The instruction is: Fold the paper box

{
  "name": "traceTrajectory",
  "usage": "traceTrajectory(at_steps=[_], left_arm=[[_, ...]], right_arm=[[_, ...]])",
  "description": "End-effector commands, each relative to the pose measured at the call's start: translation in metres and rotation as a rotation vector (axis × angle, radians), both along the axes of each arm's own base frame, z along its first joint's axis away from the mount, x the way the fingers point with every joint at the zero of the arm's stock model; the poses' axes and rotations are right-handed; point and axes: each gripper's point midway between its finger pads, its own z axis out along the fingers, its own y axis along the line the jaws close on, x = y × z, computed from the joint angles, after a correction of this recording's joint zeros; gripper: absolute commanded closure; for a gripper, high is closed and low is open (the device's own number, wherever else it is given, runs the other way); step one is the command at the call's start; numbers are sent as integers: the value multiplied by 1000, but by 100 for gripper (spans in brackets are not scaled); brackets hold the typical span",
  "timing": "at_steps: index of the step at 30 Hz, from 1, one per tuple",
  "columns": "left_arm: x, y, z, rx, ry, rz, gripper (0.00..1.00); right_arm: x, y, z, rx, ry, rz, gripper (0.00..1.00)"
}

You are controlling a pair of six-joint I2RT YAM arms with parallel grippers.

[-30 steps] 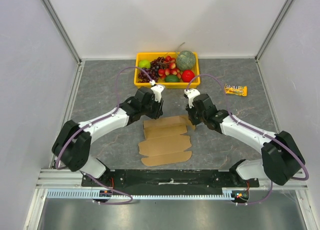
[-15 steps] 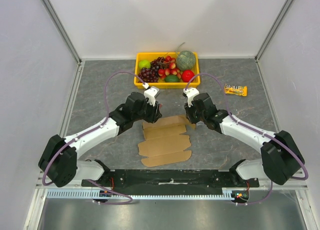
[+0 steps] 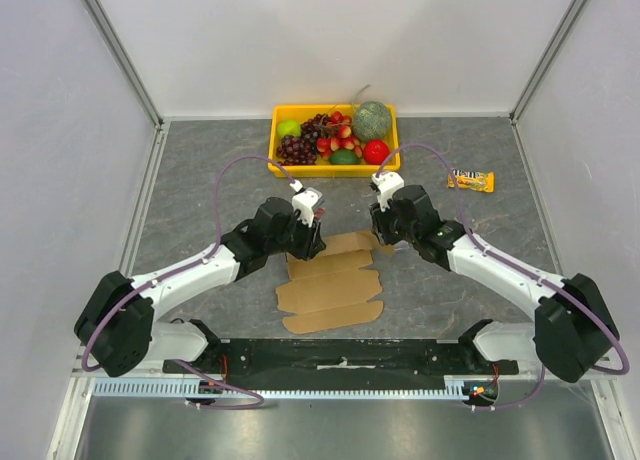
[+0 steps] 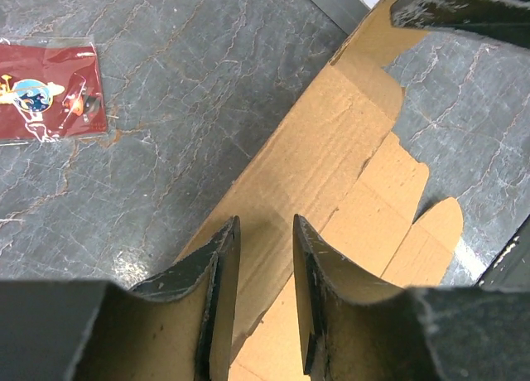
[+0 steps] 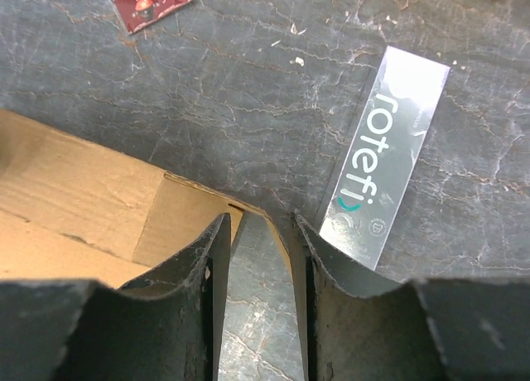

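Observation:
The paper box [image 3: 332, 283] is a brown cardboard sheet lying mostly flat in front of the arm bases. My left gripper [image 3: 312, 246] hangs over its far left corner. In the left wrist view it [image 4: 265, 224] stands open just above the cardboard [image 4: 331, 149], with only a crease line showing between the fingers. My right gripper [image 3: 385, 240] is at the sheet's far right corner. In the right wrist view it [image 5: 258, 219] is open astride a thin raised flap edge [image 5: 277, 232], which stands close to the right finger [image 5: 308, 257].
A yellow tray [image 3: 282, 166] of fruit stands at the back of the table. A snack bar [image 3: 471, 180] lies to its right. A red packet [image 4: 50, 99] and a silver "rotefi" strip [image 5: 389, 149] lie on the grey table near the sheet's far edge.
The right gripper's jaws have spread apart at the flap. The left arm swung its elbow outward and its gripper came down toward the sheet's far left corner.

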Motion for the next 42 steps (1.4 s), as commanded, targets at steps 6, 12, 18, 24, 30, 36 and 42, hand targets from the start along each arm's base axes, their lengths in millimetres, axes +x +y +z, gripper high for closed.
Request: traceTrajectory(at_steps=[6, 12, 18, 24, 30, 36, 42], left_arm=[[-2, -6, 8, -65, -15, 7, 62], [-5, -7, 7, -71, -9, 2, 62], [-7, -8, 8, -73, -10, 2, 63], [-9, -6, 8, -75, -10, 6, 63], [-11, -7, 7, -76, -4, 3, 63], [-11, -7, 4, -71, 0, 1, 63], [-11, -10, 3, -71, 3, 0, 64]], right_arm=[[-4, 5, 50, 110, -62, -10, 67], [-19, 24, 38, 163, 11, 65, 82], [-18, 31, 4, 124, 83, 56, 88], [-16, 35, -18, 114, 120, 38, 89], [-24, 50, -19, 205, 145, 75, 89], [-35, 69, -15, 323, 194, 123, 89], [-42, 79, -9, 410, 230, 140, 88]])
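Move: Below the right fingers, some 4 cm down, stands the box's upright end flap. The right end of the box's folded-up panel lies about 3 cm back and 4 cm to their left, also roughly 4 cm down; the silver box is 7 cm ahead and 4 cm right, the red packet 9 cm ahead and 17 cm left. From the left hand, that panel end is about 13 cm right and 3 cm ahead, 4 cm down. Lifting clear of the end flap by about 3 cm, the right hand shuts its half-open fingers as it swings back and left, then sinks some 6 cm onto the right end of the folded-up panel. Staying low, it pushes on left and back, tipping its fingers down and rolling its left side up. The left hand stays over the panel, half open, easing back about 1 cm. ##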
